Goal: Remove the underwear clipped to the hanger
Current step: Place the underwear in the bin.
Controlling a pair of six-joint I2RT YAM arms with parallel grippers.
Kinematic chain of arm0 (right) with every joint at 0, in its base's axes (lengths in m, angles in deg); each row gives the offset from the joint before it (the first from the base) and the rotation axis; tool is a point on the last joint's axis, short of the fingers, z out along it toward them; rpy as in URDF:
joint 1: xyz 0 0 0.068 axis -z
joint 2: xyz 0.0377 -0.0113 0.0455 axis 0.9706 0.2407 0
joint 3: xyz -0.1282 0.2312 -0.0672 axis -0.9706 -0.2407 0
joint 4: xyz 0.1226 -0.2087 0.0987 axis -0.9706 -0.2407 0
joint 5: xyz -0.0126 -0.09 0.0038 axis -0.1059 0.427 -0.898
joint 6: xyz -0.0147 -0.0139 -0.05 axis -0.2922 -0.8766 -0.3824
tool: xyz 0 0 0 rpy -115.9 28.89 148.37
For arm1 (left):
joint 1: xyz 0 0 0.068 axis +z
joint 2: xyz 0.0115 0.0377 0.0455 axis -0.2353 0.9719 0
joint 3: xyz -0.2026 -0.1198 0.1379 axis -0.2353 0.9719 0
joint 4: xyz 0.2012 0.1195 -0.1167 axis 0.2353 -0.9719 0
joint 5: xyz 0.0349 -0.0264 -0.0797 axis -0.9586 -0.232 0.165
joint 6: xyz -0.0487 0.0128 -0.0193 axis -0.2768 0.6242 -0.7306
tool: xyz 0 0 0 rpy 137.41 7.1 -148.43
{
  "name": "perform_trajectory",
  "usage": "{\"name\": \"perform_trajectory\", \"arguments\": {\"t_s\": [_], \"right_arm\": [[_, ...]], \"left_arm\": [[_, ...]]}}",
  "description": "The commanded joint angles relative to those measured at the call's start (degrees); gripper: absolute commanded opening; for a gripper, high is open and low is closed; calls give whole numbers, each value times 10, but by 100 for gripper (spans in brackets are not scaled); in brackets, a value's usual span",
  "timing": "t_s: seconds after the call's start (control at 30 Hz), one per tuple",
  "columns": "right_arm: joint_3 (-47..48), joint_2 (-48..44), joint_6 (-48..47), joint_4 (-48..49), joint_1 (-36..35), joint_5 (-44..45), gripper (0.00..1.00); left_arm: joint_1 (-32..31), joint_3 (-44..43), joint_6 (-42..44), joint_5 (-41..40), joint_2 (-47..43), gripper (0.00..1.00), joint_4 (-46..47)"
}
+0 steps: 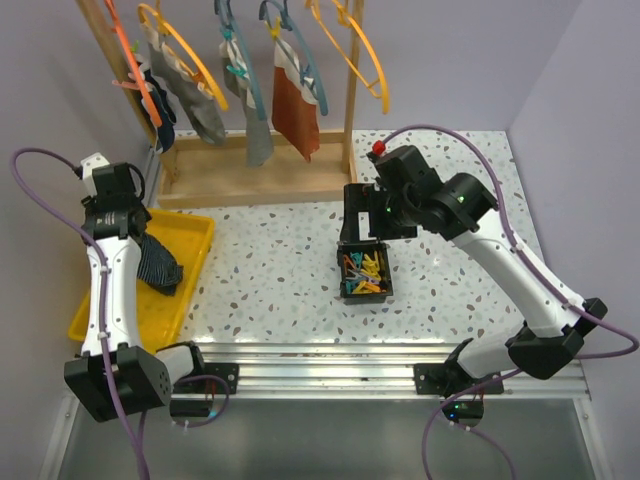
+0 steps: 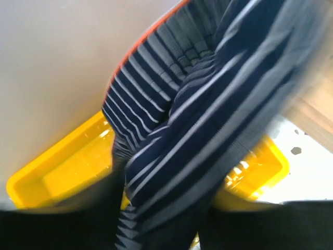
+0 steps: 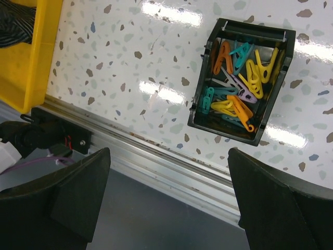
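Observation:
A navy striped underwear (image 1: 160, 262) hangs from my left gripper (image 1: 137, 238) over the yellow tray (image 1: 196, 240). In the left wrist view, which is blurred, the striped cloth (image 2: 208, 104) runs down between my dark fingers (image 2: 57, 229). The jaws stand apart, and a sliver of yellow shows beside the cloth. More underwear stays clipped to hangers on the wooden rack (image 1: 250, 170): a dark piece (image 1: 162, 112), grey pieces (image 1: 205, 112) and a rust-brown one (image 1: 297, 115). My right gripper (image 1: 365, 215) is wide open and empty above the black clip bin (image 1: 366, 275).
The clip bin (image 3: 242, 78) holds several coloured plastic clips. The yellow tray (image 3: 31, 57) lies at the left table edge by the wall. An aluminium rail (image 1: 320, 360) runs along the near edge. Orange and teal hangers (image 1: 350, 45) hang from the rack top.

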Motion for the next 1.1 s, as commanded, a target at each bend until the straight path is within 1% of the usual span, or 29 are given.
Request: {"name": "perform_trajectory", "arguments": {"t_s": [0.0,0.03,0.1,0.13,0.2,0.33,0.43,0.47,0.5,0.6,0.7,0.73,0.77,0.8,0.83,0.87,0.9,0.93,1.0,1.07], "right_arm": [[31,-2,-10,12,0,-11,98],[31,-3,-10,12,0,-11,98],[30,-3,-8,13,1,-11,98],[29,-3,-6,13,1,-8,98],[29,-2,-4,12,1,-7,98],[26,-9,-3,15,1,4,98],[29,-15,-8,16,0,14,98],[31,-17,-9,16,0,16,98],[42,-19,-8,14,0,21,98],[53,-32,-17,14,0,29,98],[64,-37,-35,16,0,22,98],[74,-35,-42,14,0,21,98],[93,-34,-48,5,1,20,98],[101,-33,-66,3,1,20,98],[107,-35,-77,1,0,19,98],[117,-37,-89,3,0,20,98],[119,-40,-114,7,0,27,98],[124,-41,-125,10,0,33,98],[153,-28,-143,8,1,46,98],[190,-1,-161,-15,0,47,98]], "left_arm": [[5,-2,3,19,1,62,45],[5,3,3,24,-3,79,46],[5,10,2,46,-10,89,47],[5,16,0,54,-17,95,47],[5,24,-5,70,-24,100,41],[5,38,-28,123,-41,100,16],[5,43,-47,226,-76,100,41],[5,41,-51,284,-83,100,48],[5,37,-55,306,-90,100,52],[3,-4,-69,349,-68,100,23],[3,-2,-88,392,-63,100,34],[3,0,-111,408,-61,100,44],[3,5,-127,446,-60,100,51],[4,20,-143,465,-62,100,80],[4,30,-177,505,-67,100,99],[3,39,-198,520,-79,100,117],[3,60,-218,534,-89,100,164],[3,69,-255,551,-100,100,188],[3,79,-286,561,-133,100,229],[4,63,-297,582,-141,100,227]]}}
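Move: Just below the left hand is the yellow bin, its middle some 4 cm back, 4 cm to the right and 18 cm down. The striped underwear still trails from the parting fingers into it, its middle about 2 cm back, 5 cm right and 12 cm lower. The wooden rack base stands roughly 22 cm ahead of the hand, 30 cm right and 20 cm down. From the right hand the bin lies about 50 cm left, 2 cm ahead and 25 cm down. Opening from about a third to full width, the left fingers let go of the underwear over the bin while the hand sinks about 1 cm. The empty hand then swings some 15 cm right, rising to end about 6 cm higher and slightly forward, rolling its left side down and turning clockwise with fingers lifting, towards the garments on the rack. The open right hand waits, then rises about 9 cm away from the clip box. ##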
